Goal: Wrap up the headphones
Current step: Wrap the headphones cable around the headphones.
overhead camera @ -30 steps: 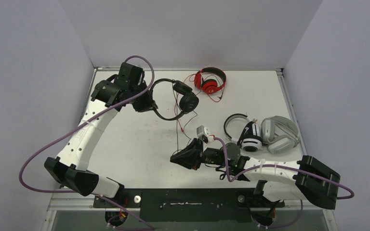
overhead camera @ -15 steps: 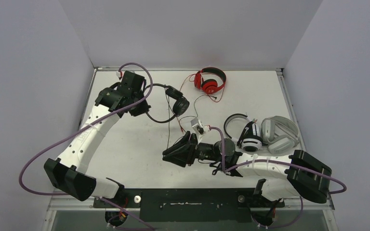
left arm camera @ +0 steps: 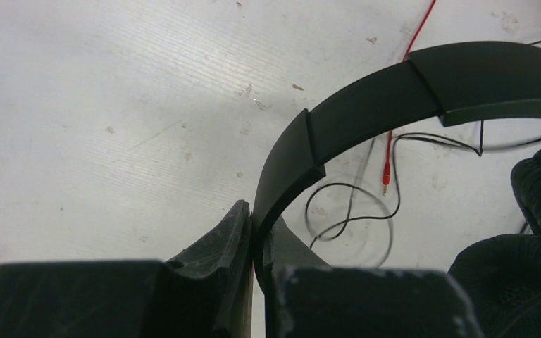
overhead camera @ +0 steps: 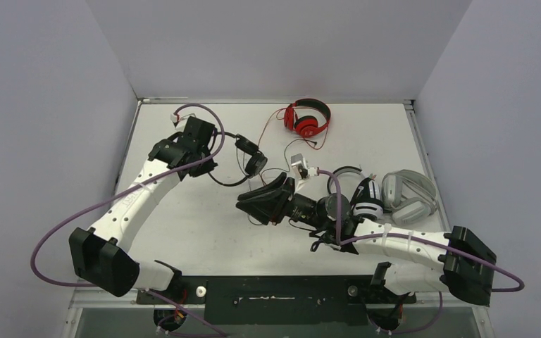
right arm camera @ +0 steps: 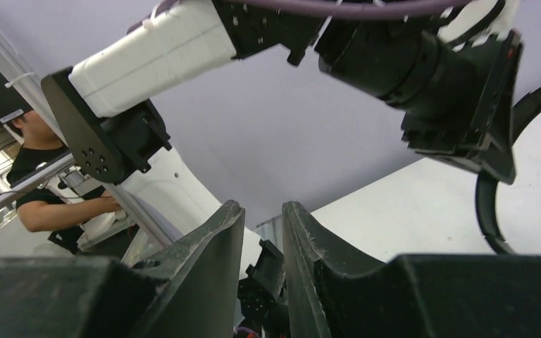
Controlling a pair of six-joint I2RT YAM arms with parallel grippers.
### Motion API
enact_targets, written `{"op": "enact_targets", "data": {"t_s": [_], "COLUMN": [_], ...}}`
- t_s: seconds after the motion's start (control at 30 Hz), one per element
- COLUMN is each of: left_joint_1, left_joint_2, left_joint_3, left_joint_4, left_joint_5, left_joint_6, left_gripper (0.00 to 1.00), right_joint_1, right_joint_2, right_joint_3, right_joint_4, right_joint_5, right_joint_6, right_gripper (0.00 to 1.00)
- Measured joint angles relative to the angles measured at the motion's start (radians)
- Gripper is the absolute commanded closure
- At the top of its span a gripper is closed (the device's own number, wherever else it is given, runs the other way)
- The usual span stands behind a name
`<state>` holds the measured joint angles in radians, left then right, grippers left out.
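My left gripper is shut on the headband of the all-black headphones at the table's back left. In the left wrist view the black band curves up and to the right from between the closed fingertips of my left gripper, and the ear pads hang at the right. Its thin black cable loops loose on the table. My right gripper sits just below the ear cups, pointing left. In its own view my right gripper stands slightly open with nothing between the fingers.
Red headphones lie at the back centre, and their red cable and plug trail under the black band. White-and-black headphones and light grey headphones lie together at the right, next to my right arm. Grey walls enclose the table.
My left arm has drawn the black headphones leftward and nearer. The right gripper has moved up and left toward them, and its jaws have parted a little.
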<state>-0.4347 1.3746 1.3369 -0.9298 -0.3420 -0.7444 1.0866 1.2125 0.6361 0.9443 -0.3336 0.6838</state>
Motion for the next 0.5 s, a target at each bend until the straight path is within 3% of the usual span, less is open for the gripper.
{"op": "enact_targets", "data": {"t_s": [0.13,0.27,0.5], "left_joint_1": [0.000,0.000,0.000], "left_joint_2": [-0.027,-0.056,-0.067], "left_joint_3": [-0.035,-0.037,0.034], "left_joint_4": [0.005,0.009,-0.050], "left_joint_5": [-0.048,-0.079,-0.048], "left_joint_6": [0.024,0.035,0.046], "left_gripper": [1.00,1.00,1.00], "right_joint_1": [-0.003,-0.014,-0.019], "right_joint_2": [-0.035,-0.047,-0.133], "right_joint_3": [0.017,0.017,-0.042], "right_joint_4": [-0.042,-0.109,-0.312], "right_joint_5": [0.050,0.092,0.218], "right_joint_6": [-0.019,-0.051,-0.203], "right_gripper": [0.72,0.65,0.43]}}
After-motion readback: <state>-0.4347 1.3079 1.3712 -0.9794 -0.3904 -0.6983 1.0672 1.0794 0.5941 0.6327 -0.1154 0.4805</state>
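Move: The black headphones' cable hangs roughly 17 cm ahead of the empty right hand, 3 cm to its right and 20 cm below. The ear cups it hangs from are about 20 cm ahead, 3 cm right and 14 cm below; the red plug on the table is some 28 cm ahead, 4 cm right and 32 cm below. From the left hand, which already holds the headband, the cable lies level ahead, about 11 cm right and 5 cm below. Forward and, after a brief small rise, down, the right hand goes about 5 cm each way with a slight drift to its right, towards the cable below the ear cups; its fingers dip and swing clockwise some 15 degrees and spread from a quarter to half open, touching nothing. The left hand keeps its pinch on the headband, easing left and then lifting about 3 cm. ##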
